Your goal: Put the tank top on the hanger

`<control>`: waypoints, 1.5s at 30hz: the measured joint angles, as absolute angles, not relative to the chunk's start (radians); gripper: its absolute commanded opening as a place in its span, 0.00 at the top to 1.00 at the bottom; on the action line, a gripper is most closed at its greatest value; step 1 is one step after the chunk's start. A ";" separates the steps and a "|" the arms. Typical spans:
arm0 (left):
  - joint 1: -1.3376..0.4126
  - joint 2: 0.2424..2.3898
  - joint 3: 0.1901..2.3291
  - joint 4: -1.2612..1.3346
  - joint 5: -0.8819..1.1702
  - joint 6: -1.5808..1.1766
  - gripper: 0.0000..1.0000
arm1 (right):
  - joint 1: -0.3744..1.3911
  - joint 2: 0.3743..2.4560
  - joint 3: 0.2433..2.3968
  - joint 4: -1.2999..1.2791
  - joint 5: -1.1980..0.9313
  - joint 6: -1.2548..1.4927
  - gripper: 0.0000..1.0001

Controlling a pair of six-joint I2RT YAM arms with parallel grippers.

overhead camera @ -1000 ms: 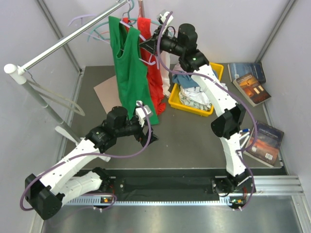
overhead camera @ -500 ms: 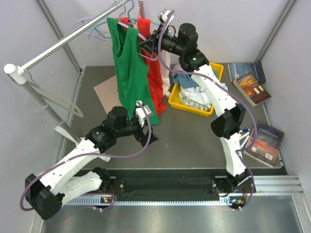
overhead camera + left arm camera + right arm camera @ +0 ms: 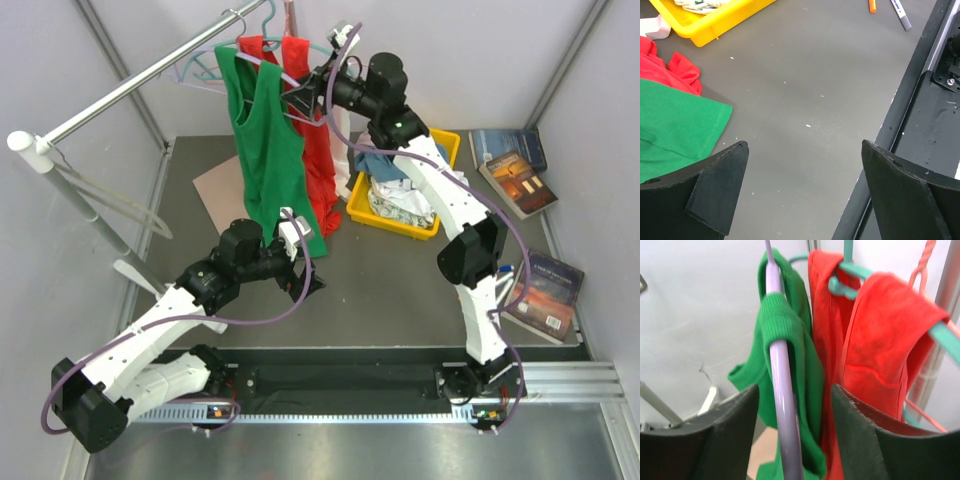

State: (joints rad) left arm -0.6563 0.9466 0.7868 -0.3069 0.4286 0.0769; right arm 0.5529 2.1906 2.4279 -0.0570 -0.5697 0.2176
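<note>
The green tank top (image 3: 265, 150) hangs from the rail on the lavender hanger (image 3: 782, 390), its strap (image 3: 785, 325) draped over the hanger's arm. My right gripper (image 3: 300, 95) is up at that shoulder. In the right wrist view the right gripper (image 3: 795, 410) is open, its jaws on either side of the hanger arm and the green strap, with a gap on both sides. My left gripper (image 3: 300, 280) is low over the floor. In its wrist view the left gripper (image 3: 805, 170) is wide open and empty, just right of the top's green hem (image 3: 675, 125).
A red tank top (image 3: 315, 150) hangs on a teal hanger (image 3: 850, 270) right behind the green one, with a pink hanger (image 3: 925, 260) beyond. The metal rail (image 3: 130, 90) slants up from the left. A yellow bin (image 3: 400, 215), books (image 3: 515, 165) and pens (image 3: 900, 12) lie to the right.
My right gripper's jaws have opened off the hanger arm. The green tank top and its hanger swung slightly along the rail. The left arm has not moved.
</note>
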 measured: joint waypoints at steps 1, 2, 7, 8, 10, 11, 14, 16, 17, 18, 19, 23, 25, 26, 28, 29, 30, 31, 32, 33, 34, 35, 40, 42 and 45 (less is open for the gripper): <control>-0.656 0.947 0.787 -0.307 0.428 0.077 0.01 | 0.553 2.177 2.400 -0.044 -0.568 0.220 0.29; -0.656 0.947 0.787 -0.307 0.428 0.076 0.01 | 0.552 2.162 2.374 -0.040 -0.567 0.220 0.26; -0.656 0.942 0.787 -0.307 0.404 0.076 0.01 | 0.550 2.116 2.320 -0.031 -0.556 0.209 0.10; -0.656 0.939 0.786 -0.307 0.396 0.076 0.01 | 0.550 2.106 2.315 -0.034 -0.554 0.204 0.08; -0.656 0.925 0.781 -0.307 0.365 0.073 0.01 | 0.546 2.070 2.278 -0.028 -0.545 0.193 0.03; -0.656 0.920 0.780 -0.307 0.353 0.073 0.01 | 0.545 2.050 2.256 -0.030 -0.542 0.187 0.02; -0.656 0.907 0.776 -0.307 0.319 0.069 0.01 | 0.540 1.960 2.156 -0.028 -0.507 0.156 0.00; -0.656 0.905 0.776 -0.306 0.300 0.064 0.01 | 0.536 1.892 2.082 -0.024 -0.468 0.134 0.00; -0.656 0.905 0.776 -0.307 0.294 0.061 0.01 | 0.533 1.850 2.031 -0.018 -0.447 0.124 0.00; -0.656 0.905 0.776 -0.307 0.289 0.057 0.01 | 0.529 1.798 1.968 -0.014 -0.419 0.113 0.00; -0.656 0.905 0.776 -0.307 0.282 0.054 0.01 | 0.525 1.744 1.901 -0.014 -0.387 0.102 0.00; -0.656 0.905 0.776 -0.307 0.251 0.046 0.01 | 0.514 1.473 1.548 0.028 -0.260 0.063 0.00; -0.656 0.904 0.776 -0.307 0.235 0.038 0.01 | 0.514 1.341 1.381 0.043 -0.208 0.051 0.00; -0.656 0.902 0.776 -0.307 0.223 0.033 0.01 | 0.514 1.262 1.278 0.055 -0.175 0.050 0.00; -0.656 0.897 0.776 -0.306 0.205 0.025 0.01 | 0.514 1.143 1.128 0.058 -0.131 0.048 0.00; -0.656 0.894 0.776 -0.305 0.191 0.023 0.01 | 0.514 1.083 1.047 0.062 -0.109 0.050 0.00; -0.656 0.894 0.776 -0.303 0.181 0.021 0.01 | 0.514 1.026 0.969 0.060 -0.086 0.053 0.00; -0.656 0.893 0.776 -0.299 0.165 0.014 0.01 | 0.514 0.981 0.902 0.048 -0.065 0.057 0.00; -0.656 0.893 0.776 -0.298 0.157 0.007 0.01 | 0.514 0.942 0.838 0.039 -0.046 0.062 0.00; -0.656 0.893 0.776 -0.296 0.145 0.000 0.01 | 0.514 0.903 0.770 0.030 -0.025 0.068 0.00; -0.656 0.893 0.776 -0.295 0.136 -0.005 0.01 | 0.514 0.869 0.706 0.009 -0.004 0.079 0.00; -0.656 0.893 0.776 -0.295 0.128 -0.008 0.01 | 0.514 0.838 0.642 -0.006 0.019 0.092 0.00; -0.656 0.893 0.776 -0.291 0.098 -0.019 0.01 | 0.514 0.696 0.430 -0.074 0.116 0.188 0.00; -0.656 0.893 0.775 -0.291 0.088 -0.022 0.01 | 0.514 0.620 0.384 -0.076 0.150 0.236 0.00; -0.656 0.893 0.775 -0.291 0.076 -0.024 0.01 | 0.514 0.554 0.371 -0.066 0.180 0.278 0.00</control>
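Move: The right hand has its half-open fingers around the near right-hand arm of the lilac hanger; the hanger's middle is about 11 cm to its left, 5 cm ahead and a little above. The green tank top hangs with its middle some 7 cm left, 1 cm back and 22 cm below. The red garment is roughly 5 cm ahead, 3 cm right, 18 cm lower; the yellow basket 4 cm ahead, 26 cm right, 40 cm down. From the left hand, the tank top's middle lies about 27 cm ahead, 8 cm left, nearly level. Already loosened around the hanger's arm, the right fingers spread wide and draw off it, slowly at first and then fast. The hand swings away right and back, then steeply down, about 29 cm right, 22 back and 28 down, to above the bare table in front of the basket, turning some 45 degrees clockwise and tipping down. The open left hand eases forward-left towards the tank top, turning counter-clockwise. ##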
